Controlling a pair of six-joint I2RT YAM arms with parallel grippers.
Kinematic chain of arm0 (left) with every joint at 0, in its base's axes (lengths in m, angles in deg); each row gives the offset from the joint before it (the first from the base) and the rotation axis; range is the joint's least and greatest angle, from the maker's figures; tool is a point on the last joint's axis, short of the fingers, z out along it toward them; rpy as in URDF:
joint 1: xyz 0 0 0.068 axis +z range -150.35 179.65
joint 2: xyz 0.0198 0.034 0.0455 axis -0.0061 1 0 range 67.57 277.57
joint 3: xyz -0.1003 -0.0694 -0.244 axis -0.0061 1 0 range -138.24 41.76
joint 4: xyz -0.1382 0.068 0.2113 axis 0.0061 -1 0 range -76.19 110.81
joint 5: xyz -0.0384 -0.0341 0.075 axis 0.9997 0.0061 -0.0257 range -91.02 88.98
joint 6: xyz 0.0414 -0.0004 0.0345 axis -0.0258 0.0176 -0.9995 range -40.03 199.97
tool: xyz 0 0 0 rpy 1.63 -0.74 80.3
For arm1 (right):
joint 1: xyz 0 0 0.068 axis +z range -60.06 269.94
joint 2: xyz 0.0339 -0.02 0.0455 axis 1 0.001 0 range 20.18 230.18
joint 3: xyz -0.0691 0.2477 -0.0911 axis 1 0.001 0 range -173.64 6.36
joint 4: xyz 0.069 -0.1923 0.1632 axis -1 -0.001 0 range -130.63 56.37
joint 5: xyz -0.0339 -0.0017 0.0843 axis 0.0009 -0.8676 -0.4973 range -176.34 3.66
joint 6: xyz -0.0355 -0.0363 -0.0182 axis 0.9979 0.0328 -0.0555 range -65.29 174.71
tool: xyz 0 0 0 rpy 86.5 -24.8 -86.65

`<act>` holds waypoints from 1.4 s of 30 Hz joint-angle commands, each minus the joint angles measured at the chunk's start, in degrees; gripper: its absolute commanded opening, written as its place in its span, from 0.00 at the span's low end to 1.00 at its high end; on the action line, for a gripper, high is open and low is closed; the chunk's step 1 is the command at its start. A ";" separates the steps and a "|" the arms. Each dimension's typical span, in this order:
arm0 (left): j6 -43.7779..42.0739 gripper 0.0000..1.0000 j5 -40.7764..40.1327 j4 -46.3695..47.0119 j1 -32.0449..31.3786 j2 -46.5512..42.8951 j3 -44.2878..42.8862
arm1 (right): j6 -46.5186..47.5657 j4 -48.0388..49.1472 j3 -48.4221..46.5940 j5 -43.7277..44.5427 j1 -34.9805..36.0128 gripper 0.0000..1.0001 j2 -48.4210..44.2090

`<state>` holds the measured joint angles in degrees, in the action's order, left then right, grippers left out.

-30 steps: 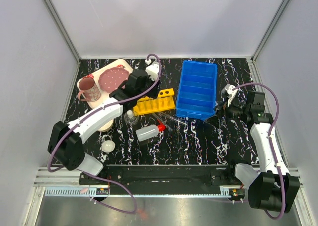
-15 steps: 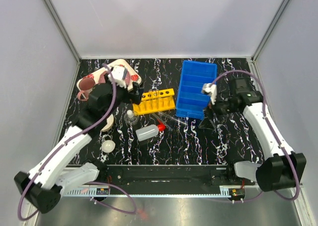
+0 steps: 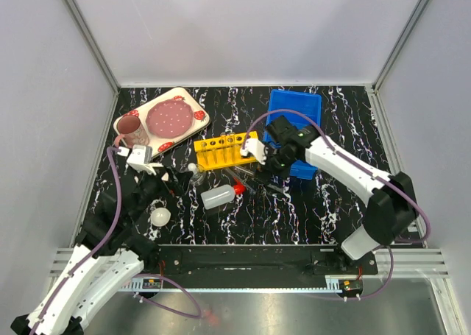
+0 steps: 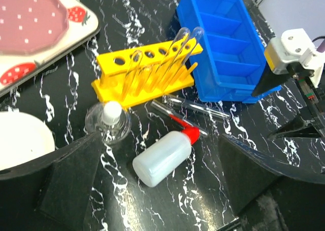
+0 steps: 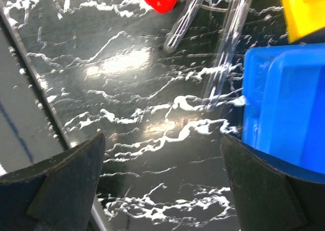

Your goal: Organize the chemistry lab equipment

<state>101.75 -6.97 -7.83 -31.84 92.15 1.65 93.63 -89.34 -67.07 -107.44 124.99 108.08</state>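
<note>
The yellow tube rack (image 3: pixel 224 149) stands mid-table with a few clear test tubes (image 4: pixel 177 51) upright in it. Two more test tubes (image 3: pixel 250 177) lie loose on the table just in front of the rack. The red-capped squeeze bottle (image 3: pixel 218 196) lies on its side beside the small glass flask (image 3: pixel 194 174). A small white dish (image 3: pixel 160 216) sits near the front left. My left gripper (image 3: pixel 160 183) hangs open and empty, left of the flask. My right gripper (image 3: pixel 268 174) is open over the loose tubes (image 5: pixel 228 43), touching nothing.
A blue divided bin (image 3: pixel 294 129) stands right of the rack, close behind my right wrist. The strawberry tray (image 3: pixel 163 119) and pink mug (image 3: pixel 132 132) sit at the back left. A larger white bowl (image 4: pixel 20 139) lies by my left finger. Grey walls enclose the table.
My left arm pulled back from the rack to the near left and its jaws opened. My right arm swung from right of the bin to in front of it, over the loose tubes.
</note>
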 commanded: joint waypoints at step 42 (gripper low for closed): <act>5.82 0.99 -6.52 -8.01 0.28 -8.93 2.50 | -1.30 32.15 1.36 29.98 13.64 0.59 23.63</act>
<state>108.33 -13.03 -17.23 -31.84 83.78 5.36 92.36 -57.23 -65.25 -78.22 138.69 129.41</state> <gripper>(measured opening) 0.984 0.599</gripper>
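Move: About 9 cm ahead of the open right hand, 7 cm to its left and 12 cm below lies the clear test tube nearest the rack. The second tube is some 4 cm to the left of it and 3 cm nearer; the yellow rack's middle is about 8 cm left of it and 6 cm farther out. The blue bin lies 20 cm ahead of the hand and 3 cm right. From the left hand, the test tube is roughly 12 cm ahead, 20 cm right and 24 cm down. Sweeping left and forward over the table, the right hand then sinks beside the blue bin to the test tube in front of the rack, ending about 8 cm farther out, 7 cm left and 10 cm lower. Its fingers swing some 25 degrees towards forward and narrow to just over half open, astride the tube without shutting. The empty left hand sinks about 4 cm and eases slightly left and back, fingers wide. ##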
